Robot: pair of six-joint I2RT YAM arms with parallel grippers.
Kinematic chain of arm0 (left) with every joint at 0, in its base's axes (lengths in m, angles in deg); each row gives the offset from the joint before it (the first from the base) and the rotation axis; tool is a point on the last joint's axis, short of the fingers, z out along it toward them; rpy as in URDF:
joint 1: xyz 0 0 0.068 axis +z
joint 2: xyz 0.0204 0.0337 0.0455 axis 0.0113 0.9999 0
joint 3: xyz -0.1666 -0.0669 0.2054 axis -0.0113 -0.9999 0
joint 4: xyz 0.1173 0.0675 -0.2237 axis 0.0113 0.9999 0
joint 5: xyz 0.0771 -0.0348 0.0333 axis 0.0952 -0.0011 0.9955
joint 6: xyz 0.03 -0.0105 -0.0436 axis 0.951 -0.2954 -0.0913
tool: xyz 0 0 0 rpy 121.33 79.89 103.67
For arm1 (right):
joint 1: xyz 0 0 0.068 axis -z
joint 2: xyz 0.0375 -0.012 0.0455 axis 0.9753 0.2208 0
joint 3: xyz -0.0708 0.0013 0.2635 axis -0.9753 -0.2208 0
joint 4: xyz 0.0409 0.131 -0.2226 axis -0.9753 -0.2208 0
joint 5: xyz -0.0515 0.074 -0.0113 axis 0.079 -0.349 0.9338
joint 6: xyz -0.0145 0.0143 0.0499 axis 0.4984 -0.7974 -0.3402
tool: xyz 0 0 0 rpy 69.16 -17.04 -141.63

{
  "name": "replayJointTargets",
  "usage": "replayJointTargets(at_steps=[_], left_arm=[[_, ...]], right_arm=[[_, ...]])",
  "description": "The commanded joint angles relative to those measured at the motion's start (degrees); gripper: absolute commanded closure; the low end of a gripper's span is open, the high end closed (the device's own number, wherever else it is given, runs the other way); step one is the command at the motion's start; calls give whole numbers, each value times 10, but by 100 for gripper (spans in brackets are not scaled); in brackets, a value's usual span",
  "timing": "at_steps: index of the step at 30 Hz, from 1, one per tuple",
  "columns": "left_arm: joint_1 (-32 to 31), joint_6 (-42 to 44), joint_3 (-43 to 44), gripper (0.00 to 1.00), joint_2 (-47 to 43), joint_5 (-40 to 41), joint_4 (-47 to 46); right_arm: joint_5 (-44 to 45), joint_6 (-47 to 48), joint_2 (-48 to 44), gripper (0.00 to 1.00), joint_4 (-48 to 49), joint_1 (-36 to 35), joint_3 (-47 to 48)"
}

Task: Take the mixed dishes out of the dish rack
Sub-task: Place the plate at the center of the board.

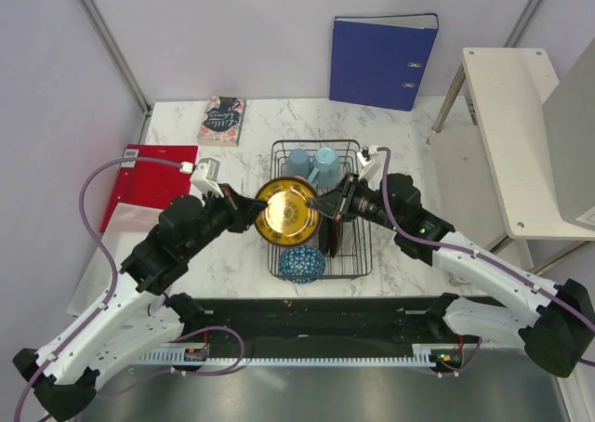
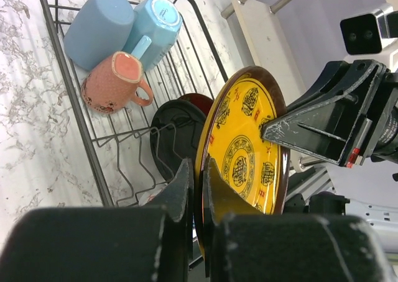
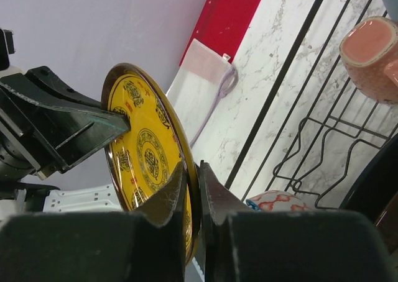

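A small yellow-and-red plate (image 1: 288,210) (image 2: 249,139) (image 3: 143,139) is held face up above the black wire dish rack (image 1: 316,144) (image 2: 93,151). My left gripper (image 1: 256,204) (image 2: 198,167) is shut on its left rim. On the opposite rim my right gripper (image 1: 325,204) (image 3: 193,167) is shut too. Two blue mugs (image 1: 311,164) (image 2: 99,27) and a salmon-orange cup (image 2: 115,83) (image 3: 370,58) lie at the rack's far end. A black shallow dish (image 1: 333,238) (image 2: 174,139) stands behind the plate. The blue net-patterned bowl (image 1: 302,264) sits at the rack's near end.
A red folder (image 1: 149,176) (image 3: 230,15) lies left of the rack, with a book (image 1: 221,120) behind it. A blue binder (image 1: 381,59) leans on the back wall. A white side table (image 1: 521,134) stands beyond the right edge of the marble top.
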Motion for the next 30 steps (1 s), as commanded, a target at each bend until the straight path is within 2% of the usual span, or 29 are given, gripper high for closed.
replayJointTargets(at_steps=[1,2,4,5,6,11,15,19,23,26,27,29,30], left_arm=[[-2,25,0,98,5,-5,7],[-2,28,1,98,4,-1,7],[-2,29,8,98,8,8,16],[-1,27,10,98,9,22,21],[1,26,15,98,10,30,34],[31,26,53,98,9,63,58],[99,29,96,98,27,67,85],[253,8,141,98,74,25,104],[342,-34,150,98,145,-20,86],[401,-86,124,98,205,-86,36],[455,-104,109,98,217,-108,-12],[495,-162,52,98,243,-161,-69],[521,-177,34,98,250,-171,-129]], right_arm=[[9,38,-7,75,-27,-4,57],[14,51,-7,52,-47,-4,60],[40,69,-13,31,-69,-4,70],[61,83,-19,11,-100,-4,73],[85,93,-21,2,-123,-4,87],[268,150,-42,2,-267,-4,132],[342,165,-71,2,-298,-4,136],[351,169,-99,2,-296,-4,109],[344,169,-113,2,-295,-5,89],[330,171,-128,2,-293,-5,75],[327,172,-132,2,-292,-5,69],[326,174,-144,2,-292,-5,63],[324,179,-147,2,-292,-5,59]])
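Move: Well to the left of the left hand, which already pinches the plate's left rim, lies the red board: about 38 cm left, 15 cm ahead and some 25 cm below. The pale board is about 40 cm left and 6 cm back, the book about 19 cm left and 40 cm ahead, both on the table. From the right hand, still on the plate's right rim, the red board is about 49 cm left and 15 cm ahead, 24 cm down. Opening wide, the right fingers let go of the plate, and that hand backs off about 12 cm right over the rack, slightly forward, turning clockwise. The left hand keeps its pinch on the rim, dips a little, then sweeps the plate some 18 cm left and 14 cm forward towards the red board, swinging about 40 degrees counter-clockwise, and ends sinking with its fingers tipping down. ##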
